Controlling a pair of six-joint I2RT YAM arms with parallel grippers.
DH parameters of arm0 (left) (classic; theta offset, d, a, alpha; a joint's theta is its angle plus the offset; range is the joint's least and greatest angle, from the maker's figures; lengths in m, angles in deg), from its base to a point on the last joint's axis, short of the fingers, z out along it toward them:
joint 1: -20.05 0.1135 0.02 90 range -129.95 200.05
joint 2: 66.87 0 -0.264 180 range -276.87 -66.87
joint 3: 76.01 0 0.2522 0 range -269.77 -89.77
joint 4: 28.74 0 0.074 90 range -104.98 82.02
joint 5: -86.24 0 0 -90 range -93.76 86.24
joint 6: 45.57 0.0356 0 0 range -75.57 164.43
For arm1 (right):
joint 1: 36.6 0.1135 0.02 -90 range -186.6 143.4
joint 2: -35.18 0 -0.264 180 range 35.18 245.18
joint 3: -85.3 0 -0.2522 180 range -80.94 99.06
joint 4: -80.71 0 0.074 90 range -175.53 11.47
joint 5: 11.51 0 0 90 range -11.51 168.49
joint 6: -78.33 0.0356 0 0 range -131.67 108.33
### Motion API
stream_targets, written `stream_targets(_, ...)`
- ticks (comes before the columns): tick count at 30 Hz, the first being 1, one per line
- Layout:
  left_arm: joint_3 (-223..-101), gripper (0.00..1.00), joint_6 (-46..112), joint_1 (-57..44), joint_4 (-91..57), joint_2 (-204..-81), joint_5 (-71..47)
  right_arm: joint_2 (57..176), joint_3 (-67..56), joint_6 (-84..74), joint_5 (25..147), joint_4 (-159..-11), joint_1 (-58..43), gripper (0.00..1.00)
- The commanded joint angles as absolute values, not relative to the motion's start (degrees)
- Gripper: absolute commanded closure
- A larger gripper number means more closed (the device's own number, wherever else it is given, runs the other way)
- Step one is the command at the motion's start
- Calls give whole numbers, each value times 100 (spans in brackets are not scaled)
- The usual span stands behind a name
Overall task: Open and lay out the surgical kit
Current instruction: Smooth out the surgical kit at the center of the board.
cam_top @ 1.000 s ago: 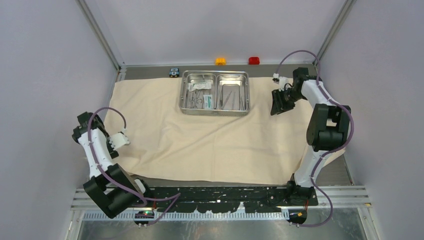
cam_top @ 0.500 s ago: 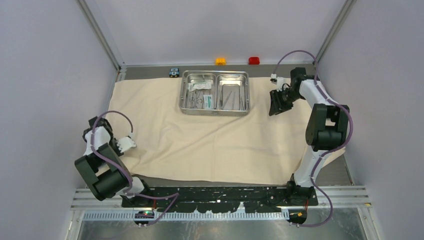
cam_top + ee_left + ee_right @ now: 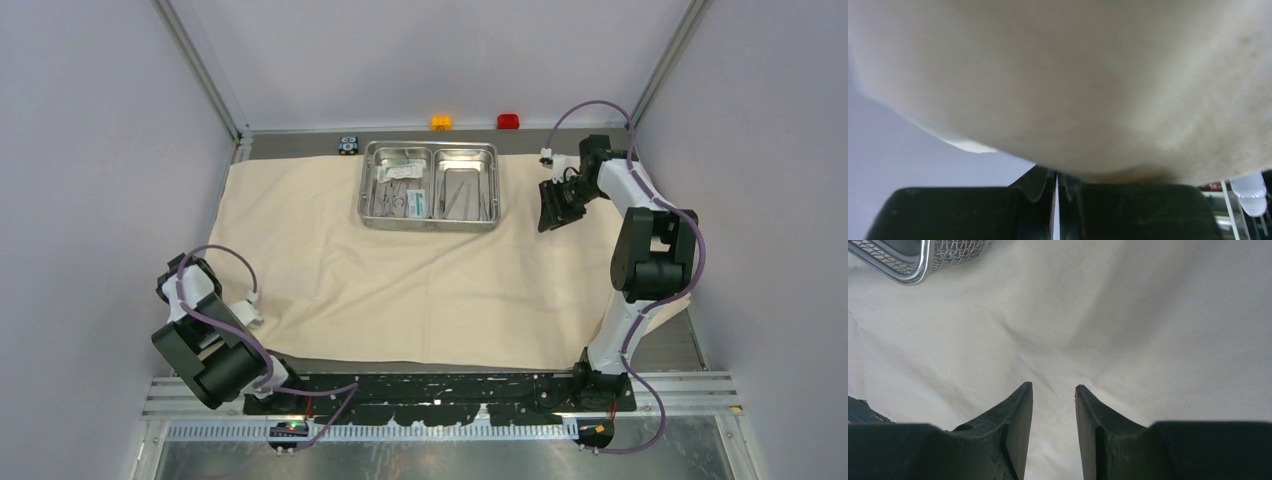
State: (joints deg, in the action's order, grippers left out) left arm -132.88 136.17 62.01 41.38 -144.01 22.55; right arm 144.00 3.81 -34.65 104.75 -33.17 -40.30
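The beige cloth wrap (image 3: 420,290) lies spread flat over the table. On its far middle stands the steel two-compartment tray (image 3: 365,190), with ring-handled instruments (image 3: 398,198), thin straight tools (image 3: 465,195) and a white-and-green packet (image 3: 417,201) inside. My left gripper (image 3: 247,312) sits at the cloth's near left corner. In the left wrist view its jaws (image 3: 1056,176) are shut, their tips buried in the cloth's (image 3: 1073,85) edge. My right gripper (image 3: 553,215) hovers over the cloth just right of the tray, open (image 3: 1053,386), nothing between its fingers. The tray's corner (image 3: 913,267) shows at upper left.
A small black-and-blue block (image 3: 347,145) lies beyond the cloth's far edge. An orange button (image 3: 441,122) and a red button (image 3: 508,121) sit at the back wall. Grey walls close in both sides. A black rail (image 3: 450,385) runs along the near edge.
My left arm has swung down and back toward the cloth's near left corner and its gripper has closed there. The right arm has barely moved.
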Motion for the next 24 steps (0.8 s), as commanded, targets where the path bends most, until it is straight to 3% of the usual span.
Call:
stream_targets(1,-13094,91,13746,6303,4675,-14144,2958,14287,431,-3510,10380,-3268,-3994,58)
stream_targets(6,-13145,73,13777,6301,4754,-14004,3236,14133,369,-3599,10377,-3172,-3994,59)
stream_targets(9,-13781,61,13752,6300,5106,-13925,2885,13906,256,-3708,10475,-3088,-3958,58)
stream_targets(13,-15263,46,13480,6297,6246,-13977,1204,13544,-68,-4191,10540,-2869,-3731,58)
stream_targets(16,-16096,22,13023,6187,6739,-14194,-132,13258,-414,-4673,10498,-2646,-3368,58)
stream_targets(18,-16212,13,12414,5759,6605,-14281,-671,13084,-655,-4804,10330,-2627,-3210,58)
stream_targets(24,-15566,6,10034,3888,4486,-14489,-892,12660,-1302,-4623,9375,-3147,-3155,58)
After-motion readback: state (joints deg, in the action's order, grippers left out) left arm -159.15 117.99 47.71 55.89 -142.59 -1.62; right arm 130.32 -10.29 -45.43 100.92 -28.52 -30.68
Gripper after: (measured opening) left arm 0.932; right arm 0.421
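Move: The kit cloth's near-left corner is already between the closed left fingers, a couple of centimetres above the table; the steel tray lies about 34 cm ahead and 49 cm to the right. From the right hand, open and low over the cloth, the cloth's near edge is roughly 32 cm straight back and 4 cm below. The tray is some 10 cm ahead and 28 cm to its left, the loose fold about 20 cm back and 14 cm right. Draw the left gripper a last 2–3 cm back while opening to let go of the kit cloth's near-left corner, then lift about 10 cm and sweep forward some 15 cm, veering right, fingers swinging forward and wide open. Once it lifts, slide the half-open right hand back about 9 cm and a little left over the cloth, turning counter-clockwise about 20 degrees. ##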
